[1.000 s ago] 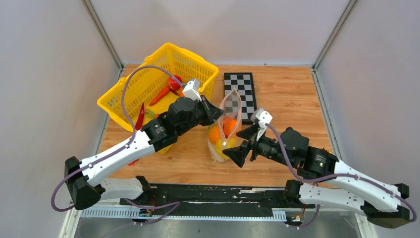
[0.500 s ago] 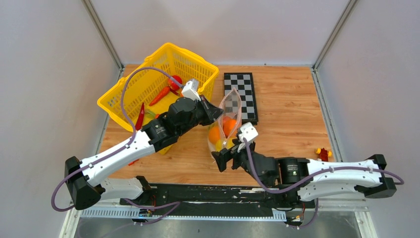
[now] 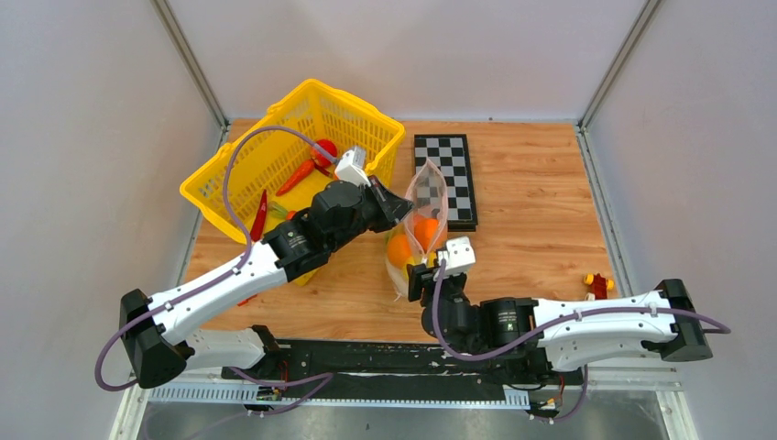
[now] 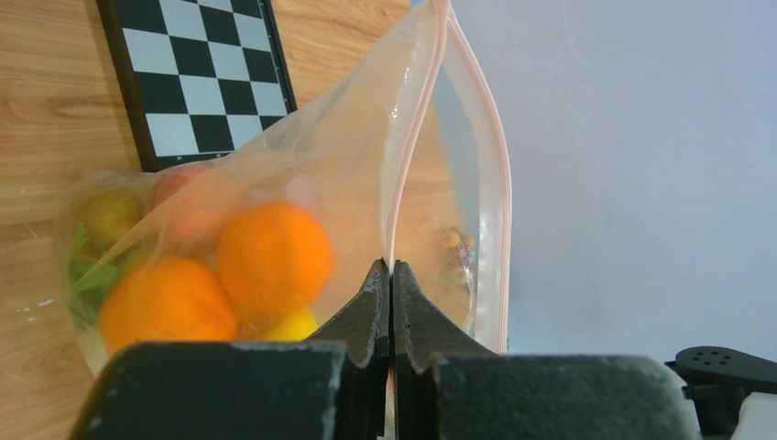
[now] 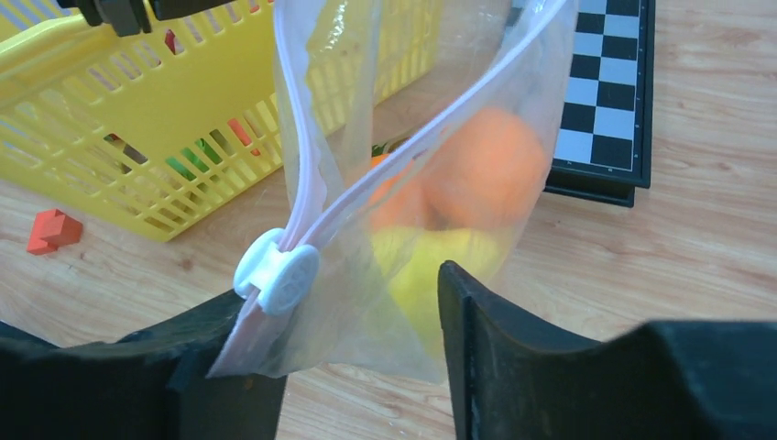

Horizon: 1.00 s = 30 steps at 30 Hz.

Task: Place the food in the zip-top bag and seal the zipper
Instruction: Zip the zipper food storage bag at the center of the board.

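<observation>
The zip-top bag (image 3: 425, 209) stands upright in the middle of the table with the food (image 3: 400, 248) inside: orange and yellow rounded pieces (image 4: 273, 257). My left gripper (image 4: 391, 268) is shut on the pink zipper (image 4: 412, 137) strip of one side of the bag's mouth, which gapes beyond it. My right gripper (image 5: 341, 289) is open around the bag's near upper corner. A white slider (image 5: 278, 272) on the zipper sits just above its left finger. The yellow piece (image 5: 431, 266) shows through the plastic between the fingers.
A yellow basket (image 3: 275, 151) with a carrot and red peppers stands at the back left, close behind the left arm. A checkerboard (image 3: 451, 174) lies behind the bag. A small red and yellow toy (image 3: 597, 282) lies at the right edge. A red block (image 5: 50, 229) lies by the basket.
The right arm has lowered and turned its gripper beside the bag. Its gripper now straddles the bag's near corner, jaws narrower than before. The left gripper has held still.
</observation>
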Tool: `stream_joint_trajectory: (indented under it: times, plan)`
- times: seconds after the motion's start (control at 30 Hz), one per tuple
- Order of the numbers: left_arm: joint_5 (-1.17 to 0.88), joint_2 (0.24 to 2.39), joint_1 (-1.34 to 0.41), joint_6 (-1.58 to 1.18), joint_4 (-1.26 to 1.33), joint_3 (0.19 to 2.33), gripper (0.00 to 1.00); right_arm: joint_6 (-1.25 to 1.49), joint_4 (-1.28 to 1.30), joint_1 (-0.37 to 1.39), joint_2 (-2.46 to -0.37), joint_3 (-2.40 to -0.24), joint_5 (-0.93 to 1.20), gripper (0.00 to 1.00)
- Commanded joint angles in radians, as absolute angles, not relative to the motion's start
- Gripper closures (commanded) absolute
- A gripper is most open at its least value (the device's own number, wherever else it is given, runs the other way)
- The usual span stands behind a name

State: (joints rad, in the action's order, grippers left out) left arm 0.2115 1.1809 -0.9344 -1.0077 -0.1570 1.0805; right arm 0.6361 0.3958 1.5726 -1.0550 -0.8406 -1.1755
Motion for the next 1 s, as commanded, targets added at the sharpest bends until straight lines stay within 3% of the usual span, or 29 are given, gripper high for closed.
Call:
stream_joint_trajectory:
  times: [0.0, 0.13, 0.23, 0.37, 0.63, 0.73, 0.8, 0.97]
  plan:
    - [0.216, 1.163, -0.936, -1.023, -0.099, 1.078, 1.0, 0.577, 0.258, 1.577, -1.006, -0.799, -1.224, 0.49]
    - [0.221, 1.161, -0.936, -1.024, -0.097, 1.075, 1.0, 0.522, 0.185, 1.576, -0.951, -0.744, -1.183, 0.71]
    - [0.219, 1.161, -0.936, -1.028, -0.087, 1.07, 1.0, 0.484, 0.151, 1.573, -0.913, -0.715, -1.144, 0.79]
    - [0.211, 1.164, -0.936, -1.031, -0.074, 1.064, 0.98, 0.406, 0.112, 1.559, -0.871, -0.693, -1.086, 1.0]
    - [0.198, 1.161, -0.936, -1.003, -0.058, 1.063, 0.84, 0.323, 0.064, 1.496, -0.785, -0.659, -0.937, 1.0]
    - [0.188, 1.149, -0.933, -0.946, -0.049, 1.064, 0.6, 0.233, 0.04, 1.477, -0.741, -0.656, -0.858, 1.0]
    - [0.187, 1.132, -0.929, -0.89, -0.055, 1.069, 0.31, 0.183, 0.063, 1.464, -0.712, -0.672, -0.812, 1.0]
    - [0.203, 1.071, -0.914, -0.726, -0.106, 1.101, 0.01, 0.067, 0.17, 1.41, -0.644, -0.736, -0.693, 1.0]
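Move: The bag's white zip slider and the short tail behind it are about 2 cm left of the right hand point, a centimetre ahead and a centimetre above it, between the half-open fingers. The upper orange in the bag sits some 11 cm ahead, 2 cm right and 11 cm lower; the chessboard lies about 30 cm ahead, 5 cm right and 22 cm below. From the left hand, still pinching the rim, the slider is roughly 8 cm back, 3 cm right and 7 cm below. Shut the right fingers on the zip tail just behind the slider while easing right, then keep the pinch and draw it up and right, about 3 cm up and 2 cm right overall, turning the hand some 15 degrees counter-clockwise. Hold the left hand almost in place on the rim and, late, open its fingers wide to let go, rising about 1 cm. ##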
